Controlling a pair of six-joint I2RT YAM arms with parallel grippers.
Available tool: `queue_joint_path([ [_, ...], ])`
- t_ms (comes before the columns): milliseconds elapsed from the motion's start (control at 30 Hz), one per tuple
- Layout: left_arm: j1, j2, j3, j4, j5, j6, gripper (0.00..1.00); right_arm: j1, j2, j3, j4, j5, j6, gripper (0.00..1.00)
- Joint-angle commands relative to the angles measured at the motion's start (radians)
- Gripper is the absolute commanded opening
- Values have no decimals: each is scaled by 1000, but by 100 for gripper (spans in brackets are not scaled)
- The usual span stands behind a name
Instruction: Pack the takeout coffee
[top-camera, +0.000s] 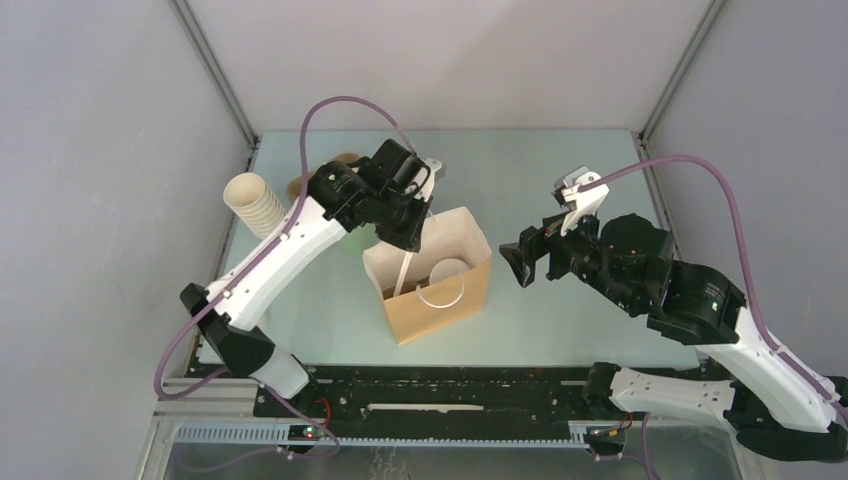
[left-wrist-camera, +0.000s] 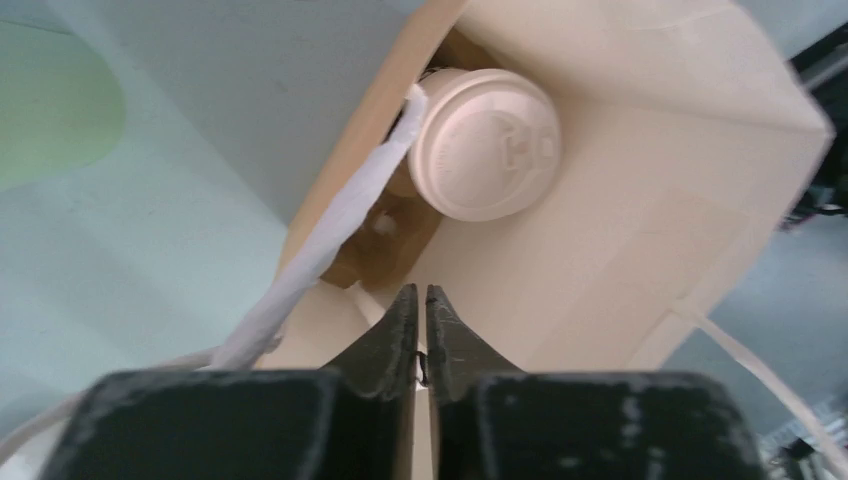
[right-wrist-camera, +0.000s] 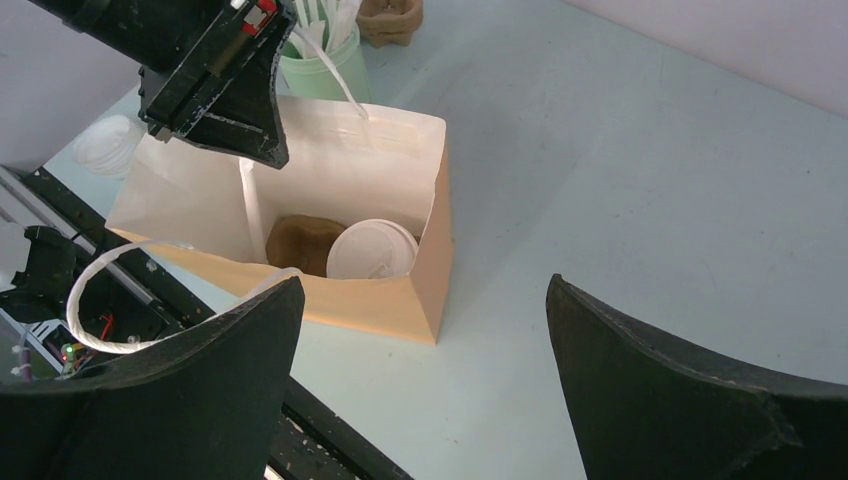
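The takeout coffee (left-wrist-camera: 485, 140), a cream cup under a round white lid, stands upright inside the open tan paper bag (top-camera: 440, 320). Its lid (right-wrist-camera: 372, 250) shows next to a brown piece (right-wrist-camera: 305, 242) on the bag's floor. My left gripper (left-wrist-camera: 421, 295) is at the bag's back-left rim, shut on the upper end of a thin white stick that reaches down into the bag, with a white handle (left-wrist-camera: 330, 230) running past its left side. My right gripper (right-wrist-camera: 425, 283) hangs open and empty to the right of the bag, apart from it.
A tilted stack of cream cups (top-camera: 255, 205) lies at the left edge. A pale green cup of white sticks (right-wrist-camera: 320, 60) and a brown holder (right-wrist-camera: 390, 20) stand behind the bag. White lids (right-wrist-camera: 105, 145) sit left of it. The black rail (top-camera: 430, 385) runs along the near edge.
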Motion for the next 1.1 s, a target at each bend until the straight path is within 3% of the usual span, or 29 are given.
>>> queue_joint_path([
  [0, -7, 35, 82, -60, -113, 32, 16, -7, -9, 0, 1, 11, 21, 100],
  [100, -8, 52, 152, -88, -168, 25, 40, -7, -11, 1, 5, 8, 21, 100],
  [233, -15, 35, 309, -92, -188, 4, 57, -7, -17, 1, 9, 10, 29, 100],
  [267, -17, 28, 349, -91, -193, -4, 68, -7, -20, 1, 8, 15, 33, 100],
  [300, -17, 20, 381, -93, -202, -15, 73, -7, -21, 1, 7, 20, 35, 100],
  [433, -17, -25, 466, -72, -199, -55, 75, -7, -38, 1, 9, 58, 59, 100],
  [567, -17, -129, 440, 30, -210, -72, 77, -7, -64, 3, 20, 117, 91, 100],
  [800, -17, -471, 168, 424, -321, -79, 99, -5, -90, 71, 27, 323, 200, 100],
  [933, -17, -661, -28, 668, -405, -63, 100, -4, -76, 141, 17, 427, 232, 100],
  [1067, -17, -720, -30, 681, -479, -11, 100, -1, -57, 212, 17, 469, 218, 100],
])
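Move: The upright paper bag, taking the straw held in the left fingers, has its middle about 5 cm right, 2 cm back and 10 cm below the left hand. Inside it, the lidded cup sits some 7 cm right and 2 cm back, 9 cm down; the green straw container stands 10 cm ahead, 10 cm left, 13 cm down. From the right hand the bag is roughly 14 cm left, 5 cm ahead and 20 cm below. The straw, already dipped into the bag, is let go as the left fingers spread from almost shut to wide open, the hand first edging about 3 cm forward. The left hand then climbs some 30 cm, swinging left and back away from the bag and tipping up until its fingers point forward. Later the right hand, still open, backs off to its right and up, turning clockwise. ##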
